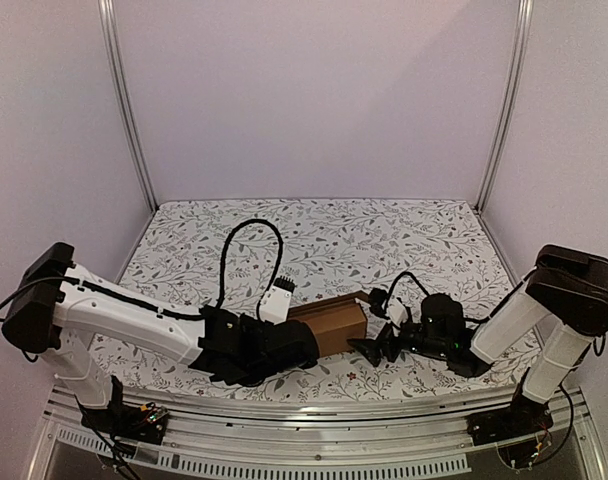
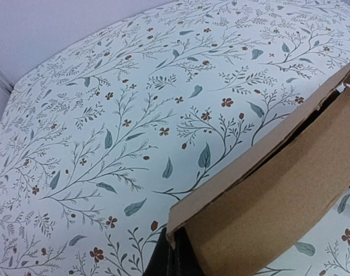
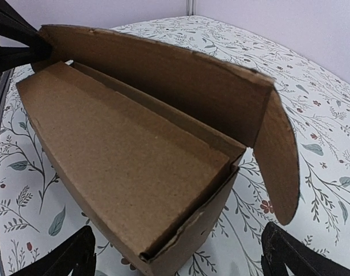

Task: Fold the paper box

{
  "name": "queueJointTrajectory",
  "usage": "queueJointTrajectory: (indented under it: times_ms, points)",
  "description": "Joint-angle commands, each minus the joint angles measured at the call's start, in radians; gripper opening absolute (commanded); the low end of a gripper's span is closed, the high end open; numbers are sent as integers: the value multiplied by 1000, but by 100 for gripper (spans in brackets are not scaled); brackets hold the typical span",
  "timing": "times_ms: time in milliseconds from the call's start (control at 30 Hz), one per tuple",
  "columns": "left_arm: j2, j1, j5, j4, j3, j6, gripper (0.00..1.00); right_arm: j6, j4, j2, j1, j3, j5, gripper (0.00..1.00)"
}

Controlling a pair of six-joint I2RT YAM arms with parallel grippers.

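The paper box (image 1: 330, 324) is a small elongated brown cardboard box lying on the flowered table cover between the two arms. My left gripper (image 1: 302, 343) is shut on the box's left end; in the left wrist view its dark fingers (image 2: 176, 256) pinch the box's (image 2: 278, 195) near corner edge. My right gripper (image 1: 370, 350) is open at the box's right end. In the right wrist view its fingers (image 3: 71, 256) stand wide on both sides of the box (image 3: 129, 167), not touching it. The lid (image 3: 163, 75) stands partly open, with a rounded end tab (image 3: 281, 161) hanging free.
The flowered cover (image 1: 314, 235) spreads over the whole table behind the box. Pale walls and two metal posts (image 1: 129, 110) close in the back and sides. A black cable (image 1: 246, 240) loops above the left arm.
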Motion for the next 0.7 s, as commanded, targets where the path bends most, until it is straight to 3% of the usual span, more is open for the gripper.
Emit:
queueJointTrajectory:
  times_ms: [0, 367, 533, 667]
  points:
    - [18, -26, 139, -33, -33, 10, 0, -5, 112, 65, -11, 46, -117, 99]
    - [10, -30, 137, -28, -39, 14, 0, -18, 130, 140, -23, 81, -208, 97]
    - [2, -31, 130, -29, -44, 11, 0, 5, 132, 131, -24, 62, -219, 83]
    - [-2, -30, 124, -25, -47, 14, 0, 36, 146, 110, -16, 36, -209, 66]
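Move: The box's right end sits just off the right fingertips, some 3 cm to the left and 1 cm farther out, at about finger height. The lid's side tab hangs about 5 cm ahead of the right hand, 1 cm to its left and a little above. The lid's left corner, pinched in the left gripper, is roughly 15 cm to the left, 1 cm ahead and 4 cm higher. From the left hand, the box's right end lies about 13 cm to the right, level in reach and some 4 cm lower. The box's right end is taken between the wide-open right fingers as that hand slides about 3 cm left over it, turning nearly 10 degrees counter-clockwise. There it stops and starts closing, to around two-thirds open, one finger along the near face and the other on the far side; a firm touch can't be made out. The left hand stays in place, keeping its pinch on the lid corner. ##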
